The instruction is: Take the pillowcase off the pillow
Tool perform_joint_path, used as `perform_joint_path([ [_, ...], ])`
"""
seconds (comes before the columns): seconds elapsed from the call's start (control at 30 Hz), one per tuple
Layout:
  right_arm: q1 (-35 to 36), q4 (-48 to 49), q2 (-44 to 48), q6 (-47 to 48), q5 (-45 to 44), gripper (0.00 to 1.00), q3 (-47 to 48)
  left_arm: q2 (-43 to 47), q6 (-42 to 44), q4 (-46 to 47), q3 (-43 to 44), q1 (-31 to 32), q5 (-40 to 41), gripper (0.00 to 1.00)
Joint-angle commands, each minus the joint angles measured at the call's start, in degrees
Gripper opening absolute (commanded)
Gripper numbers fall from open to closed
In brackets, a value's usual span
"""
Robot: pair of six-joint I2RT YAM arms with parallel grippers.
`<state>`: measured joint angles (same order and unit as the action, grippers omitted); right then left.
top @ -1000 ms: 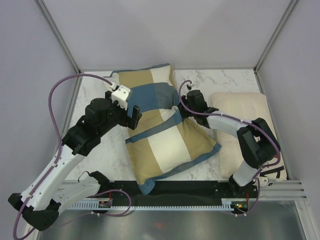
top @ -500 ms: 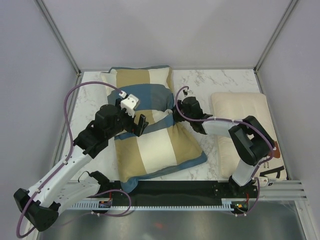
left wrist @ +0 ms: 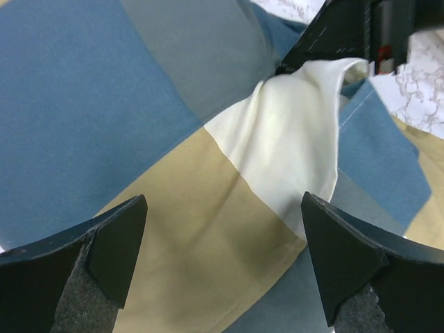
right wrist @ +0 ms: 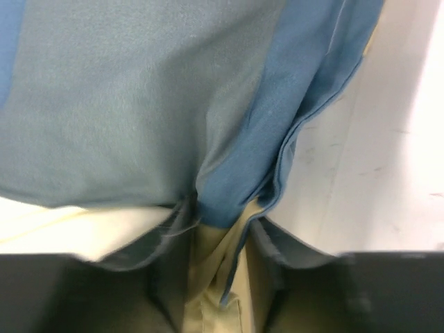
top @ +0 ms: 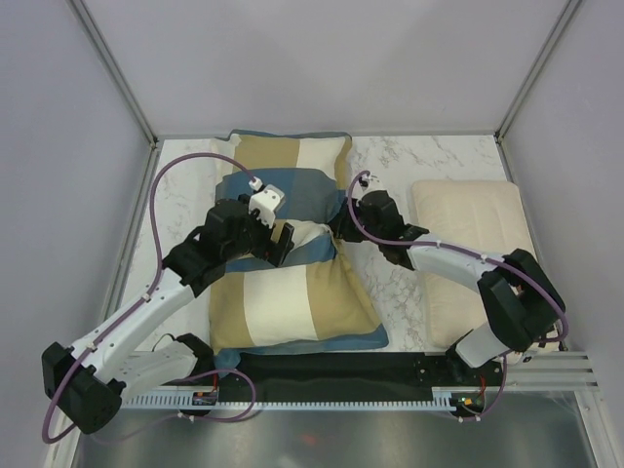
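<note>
The pillowcase [top: 292, 302], in steel blue, tan and cream blocks, lies lengthwise across the middle of the table. The pillow is hidden inside it. My left gripper [top: 283, 244] hovers open just above its middle, and in the left wrist view [left wrist: 222, 201] blue, tan and cream fabric [left wrist: 187, 229] lies below the wide-spread fingers. My right gripper [top: 336, 222] sits at the pillowcase's right edge. In the right wrist view its fingers [right wrist: 218, 229] stand a little apart, with a loose blue and tan fold [right wrist: 236, 194] lying between them.
A flatter cream pillow [top: 478, 244] lies along the right side of the marble table [top: 400, 283]. Grey walls and metal frame posts close in the back and sides. The black base rail [top: 331, 370] runs along the near edge.
The covered pillow has swung round and slid left, from slanted to lengthwise. My left gripper moved right over its middle. The right gripper's fingers have parted from their shut grip on the edge.
</note>
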<state>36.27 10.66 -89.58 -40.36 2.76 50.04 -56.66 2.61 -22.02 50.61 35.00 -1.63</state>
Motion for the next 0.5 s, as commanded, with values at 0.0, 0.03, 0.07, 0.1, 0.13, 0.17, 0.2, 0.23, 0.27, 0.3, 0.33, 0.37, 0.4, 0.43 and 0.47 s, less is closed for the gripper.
perform_joint_path([
  [0.0,0.03,-2.73,5.02,3.09,-2.32,0.44,-0.12,-1.25,1.43,0.58,0.89,0.15,-1.7,1.0],
  [0.03,-0.06,-3.27,5.55,3.62,-2.41,0.49,-0.12,-1.26,1.52,0.49,0.89,0.15,-2.23,1.0],
  [0.07,0.03,-3.71,5.99,3.97,-2.33,0.52,-0.12,-1.34,1.61,0.23,0.81,0.24,-2.85,1.0],
  [0.1,0.03,-4.58,6.52,4.32,-2.33,0.54,0.05,-1.34,1.52,-0.04,0.89,0.24,-3.9,1.0],
  [0.13,-0.06,-4.94,7.48,4.58,-3.63,0.58,0.06,-1.34,1.61,-0.21,0.89,0.59,-4.26,1.0],
  [0.17,-0.06,-5.38,7.84,5.11,-4.25,0.58,0.14,-0.56,1.78,-0.39,0.89,0.85,-4.35,1.0],
  [0.2,0.03,-6.08,8.45,5.38,-4.61,0.59,0.32,0.14,1.96,-0.22,0.72,1.29,-5.22,1.0],
  [0.23,0.11,-6.61,8.63,5.99,-5.22,0.59,0.58,0.93,1.87,-0.04,0.28,1.38,-5.84,1.0],
  [0.27,0.12,-7.05,8.81,6.34,-5.4,0.59,0.76,2.68,1.96,0.74,-0.07,1.47,-6.36,1.0],
  [0.3,0.03,-7.75,9.16,6.61,-5.75,0.59,1.11,3.4,1.96,1.1,-0.42,1.56,-7.94,1.0],
  [0.33,0.03,-7.93,9.25,6.7,-5.84,0.6,1.2,4.1,2.05,1.36,-0.86,1.65,-8.91,1.0],
  [0.37,0.03,-8.1,9.42,6.78,-6.28,0.6,1.29,4.71,2.48,1.63,-1.3,1.73,-9.96,1.0],
  [0.4,-0.06,-8.37,9.51,6.96,-6.37,0.6,1.46,5.24,2.75,1.54,-1.39,1.91,-11.28,1.0],
  [0.43,-0.06,-8.46,9.6,6.96,-6.46,0.6,1.55,5.07,3.01,1.46,-1.48,2.08,-11.47,1.0],
  [0.47,0.03,-8.54,9.6,7.05,-6.37,0.6,1.72,4.81,3.54,1.37,-1.39,2.09,-11.47,1.0],
])
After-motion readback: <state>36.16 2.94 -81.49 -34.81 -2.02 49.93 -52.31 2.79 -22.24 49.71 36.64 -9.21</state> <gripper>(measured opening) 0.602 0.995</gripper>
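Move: The left gripper is wide open above the cloth. The white fold of the pillowcase lies about 6 cm ahead of it, 6 cm to its right and 10 cm below. The bunched side edge of the pillowcase is roughly 6 cm ahead, 12 cm right and 9 cm below, and the blue bottom hem about 18 cm back, 5 cm right and 16 cm below. From the already opening right gripper, that side edge is practically between the fingertips, about 1 cm below. Lift the right gripper off the bunched side edge, about 3 cm up and as far to its right, spreading its part-open fingers wider. Dip the left gripper about 1 cm over the cloth, then draw it back about 3 cm, rightward and up again, turning some 10 degrees clockwise with its fingers kept wide open. ##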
